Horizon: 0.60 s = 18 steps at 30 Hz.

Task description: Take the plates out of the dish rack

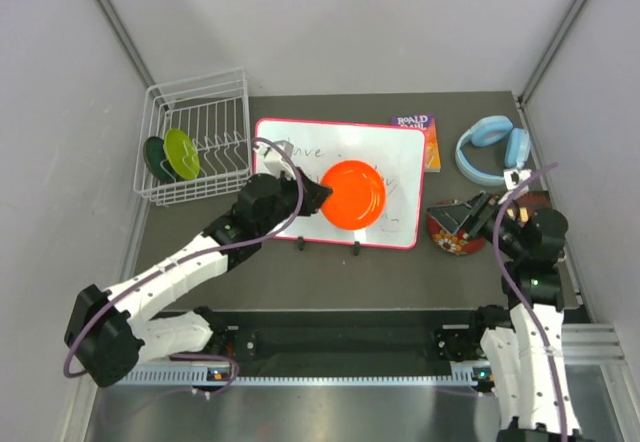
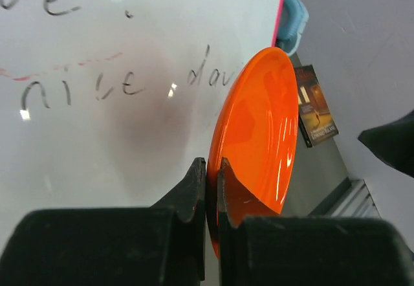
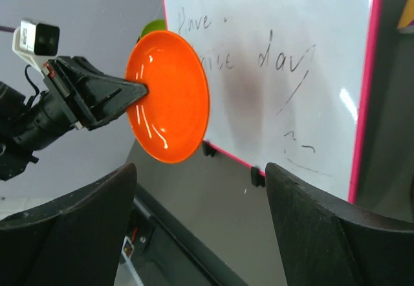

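My left gripper [image 1: 318, 197] is shut on the rim of an orange plate [image 1: 353, 194], holding it above the whiteboard. In the left wrist view the plate [image 2: 259, 131] stands on edge between the pinched fingers of that gripper [image 2: 211, 166]. The white wire dish rack [image 1: 200, 87] at the far left holds a lime-yellow plate [image 1: 182, 152] and a dark plate [image 1: 157, 159], both upright. A dark red bowl [image 1: 452, 238] lies on the table at the right. My right gripper [image 1: 474, 212] hovers over it, open and holding nothing. The right wrist view shows that gripper [image 3: 200, 169] facing the orange plate [image 3: 169, 95].
A pink-framed whiteboard [image 1: 400, 152] with writing lies in the middle of the dark table. Behind it lie a book [image 1: 428, 134] and light blue headphones [image 1: 493, 147]. Grey walls close in on the left, back and right.
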Available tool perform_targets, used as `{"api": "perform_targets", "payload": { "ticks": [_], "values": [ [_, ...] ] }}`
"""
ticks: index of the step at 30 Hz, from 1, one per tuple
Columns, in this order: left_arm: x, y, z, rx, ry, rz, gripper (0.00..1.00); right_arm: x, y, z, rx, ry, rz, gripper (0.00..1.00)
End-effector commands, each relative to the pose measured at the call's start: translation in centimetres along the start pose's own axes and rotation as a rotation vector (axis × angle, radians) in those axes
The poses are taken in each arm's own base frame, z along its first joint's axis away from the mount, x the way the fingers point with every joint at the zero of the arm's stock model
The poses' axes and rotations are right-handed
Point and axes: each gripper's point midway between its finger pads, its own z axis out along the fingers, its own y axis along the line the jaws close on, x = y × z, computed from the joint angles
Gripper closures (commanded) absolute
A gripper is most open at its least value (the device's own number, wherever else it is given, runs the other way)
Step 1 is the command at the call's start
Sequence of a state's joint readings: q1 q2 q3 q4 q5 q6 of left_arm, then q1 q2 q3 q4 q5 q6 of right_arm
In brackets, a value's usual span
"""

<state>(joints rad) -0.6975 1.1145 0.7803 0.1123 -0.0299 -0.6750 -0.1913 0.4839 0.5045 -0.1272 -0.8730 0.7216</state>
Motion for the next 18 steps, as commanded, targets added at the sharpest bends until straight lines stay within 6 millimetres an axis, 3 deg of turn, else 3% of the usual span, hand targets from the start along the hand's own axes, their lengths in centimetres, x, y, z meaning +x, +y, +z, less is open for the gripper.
{"api": "perform_targets", "payload": {
  "ticks": [1,7,13,15,16,18],
  "values": [
    [-0.4,-4.4,0.6,0.127,-0.05,-0.017,1.0,0.9,0.2,2.5,-0.006,0.047,-0.036,0.2],
    [1.0,-7.4,0.6,0.196,-0.02,-0.001,1.0,3.2,-0.7,5.0,0.036,0.101,-0.04,0.21],
    [1.9,-8.9,0.6,0.233,0.001,0.012,1.0,4.4,-2.3,6.3,0.061,0.118,-0.02,0.24],
    [2.2,-9.3,0.6,0.252,0.004,0.019,1.0,4.8,-2.2,6.6,0.036,0.127,-0.019,0.32],
    [2.5,-9.2,0.9,0.249,0.012,0.022,1.0,5.1,-2.4,6.9,0.032,0.136,-0.014,0.45],
    [2.9,-9.5,1.0,0.262,0.019,0.015,1.0,5.3,-1.5,7.1,-0.034,0.135,-0.018,0.57]
  ]
}}
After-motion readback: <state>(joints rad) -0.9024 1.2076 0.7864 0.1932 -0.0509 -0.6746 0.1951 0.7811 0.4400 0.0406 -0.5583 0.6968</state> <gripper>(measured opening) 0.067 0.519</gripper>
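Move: The left hand already grips the orange plate by its rim; the plate's middle is about 7 cm to its right, 3 cm ahead and slightly lower. The open right gripper, where the plate is being taken, waits some 27 cm to the right, 4 cm back and 4 cm higher. From the right hand, the orange plate lies about 20 cm left, 7 cm ahead and 6 cm lower; the red plate is 9 cm right, 2 cm back, some 20 cm down. Rightward and back towards the right gripper, the left hand carries the orange plate about 8 cm, slowing and turning some 10 degrees clockwise, its hold kept. The right hand meets it, going quickly left while sinking, then down and forward, about 7 cm down in all. Its fingers tip down some 10 degrees, come astride the plate's free rim and start closing. ##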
